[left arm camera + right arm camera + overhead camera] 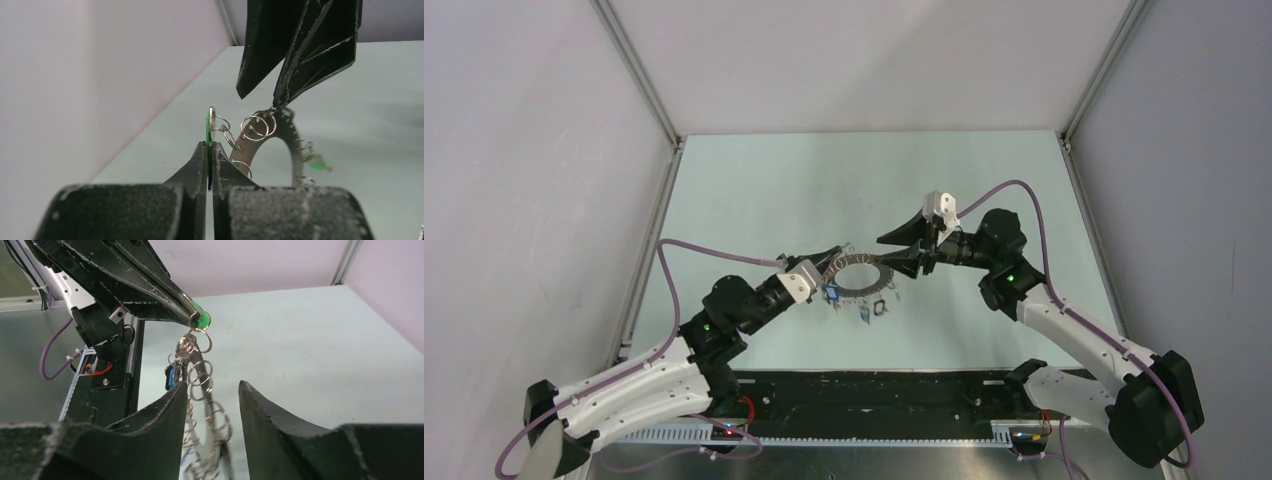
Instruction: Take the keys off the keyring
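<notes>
The keyring [862,276] is a wide flat metal ring held above the table between both arms. Several small split rings and keys hang from it, among them a blue key [830,294] and dark ones [879,306]. My left gripper [210,145] is shut on a green-headed key [207,125] that is linked by small rings to the keyring [282,131]. In the right wrist view the keyring [202,390] is edge-on between the fingers of my right gripper [212,385], which is open. One fingertip [276,102] meets the ring's top edge.
The pale green table [984,190] is walled by white panels at the left, back and right. A black rail [874,395] runs along the near edge between the arm bases.
</notes>
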Robot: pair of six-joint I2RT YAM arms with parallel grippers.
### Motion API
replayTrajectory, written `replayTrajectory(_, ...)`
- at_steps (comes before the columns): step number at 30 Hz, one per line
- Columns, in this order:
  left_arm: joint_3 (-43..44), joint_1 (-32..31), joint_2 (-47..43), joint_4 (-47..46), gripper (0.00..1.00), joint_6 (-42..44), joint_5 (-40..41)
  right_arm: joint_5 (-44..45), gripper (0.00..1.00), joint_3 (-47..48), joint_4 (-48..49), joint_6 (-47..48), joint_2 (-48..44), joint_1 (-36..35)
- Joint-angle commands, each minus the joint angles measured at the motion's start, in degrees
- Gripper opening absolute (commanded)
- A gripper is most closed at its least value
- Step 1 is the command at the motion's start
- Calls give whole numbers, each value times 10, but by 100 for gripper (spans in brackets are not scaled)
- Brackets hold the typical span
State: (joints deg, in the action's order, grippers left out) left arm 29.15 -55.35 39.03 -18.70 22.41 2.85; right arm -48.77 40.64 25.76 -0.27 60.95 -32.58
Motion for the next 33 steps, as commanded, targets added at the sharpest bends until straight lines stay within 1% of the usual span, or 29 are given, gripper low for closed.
replayTrajectory(1,1,2,-16,-49,0,-5,-24,-24,48,26,31,34,-2,-11)
replayTrajectory(7,1,1,-20,-49,0,-13,-49,-18,50,42,35,29,16,-34)
replayTrajectory(14,0,2,-24,-49,0,-18,-56,-1,47,58,65,6,47,-56)
replayTrajectory(21,0,1,-28,-49,0,-22,-60,-1,36,64,78,4,62,-62)
replayTrajectory(25,0,2,-29,-49,0,-23,-62,-1,32,65,78,4,64,-63)
replayTrajectory(29,0,1,-28,-49,0,-24,-66,-19,23,65,95,-11,66,-66)
replayTrajectory(30,0,1,-28,-49,0,-24,-66,-24,19,66,97,-14,68,-67)
replayTrajectory(33,1,2,-28,-49,0,-24,-63,-33,14,71,86,-11,73,-71)
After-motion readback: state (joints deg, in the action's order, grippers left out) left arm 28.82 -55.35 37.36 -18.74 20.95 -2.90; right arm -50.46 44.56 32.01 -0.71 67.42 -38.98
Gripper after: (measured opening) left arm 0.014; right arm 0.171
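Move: The small ring on the green key, which my right hand goes for, lies about 5 cm to its left, about level fore and aft and 1 cm higher. The green key is some 6 cm left of my right hand, also level with it and 1 cm higher. The big keyring's middle is about 4 cm left, 4 cm back and 4 cm lower. From my left hand, the small ring lies roughly 2 cm right and 1 cm ahead, at the same height. I bring my open right hand about 4 cm left, easing some 2 cm back and slightly up, to the small ring at the green key's head, then draw the fingers most of the way shut so the tips pinch the ring. My left hand keeps its grip on the green key, drifting about 2 cm back and turning slightly clockwise. ##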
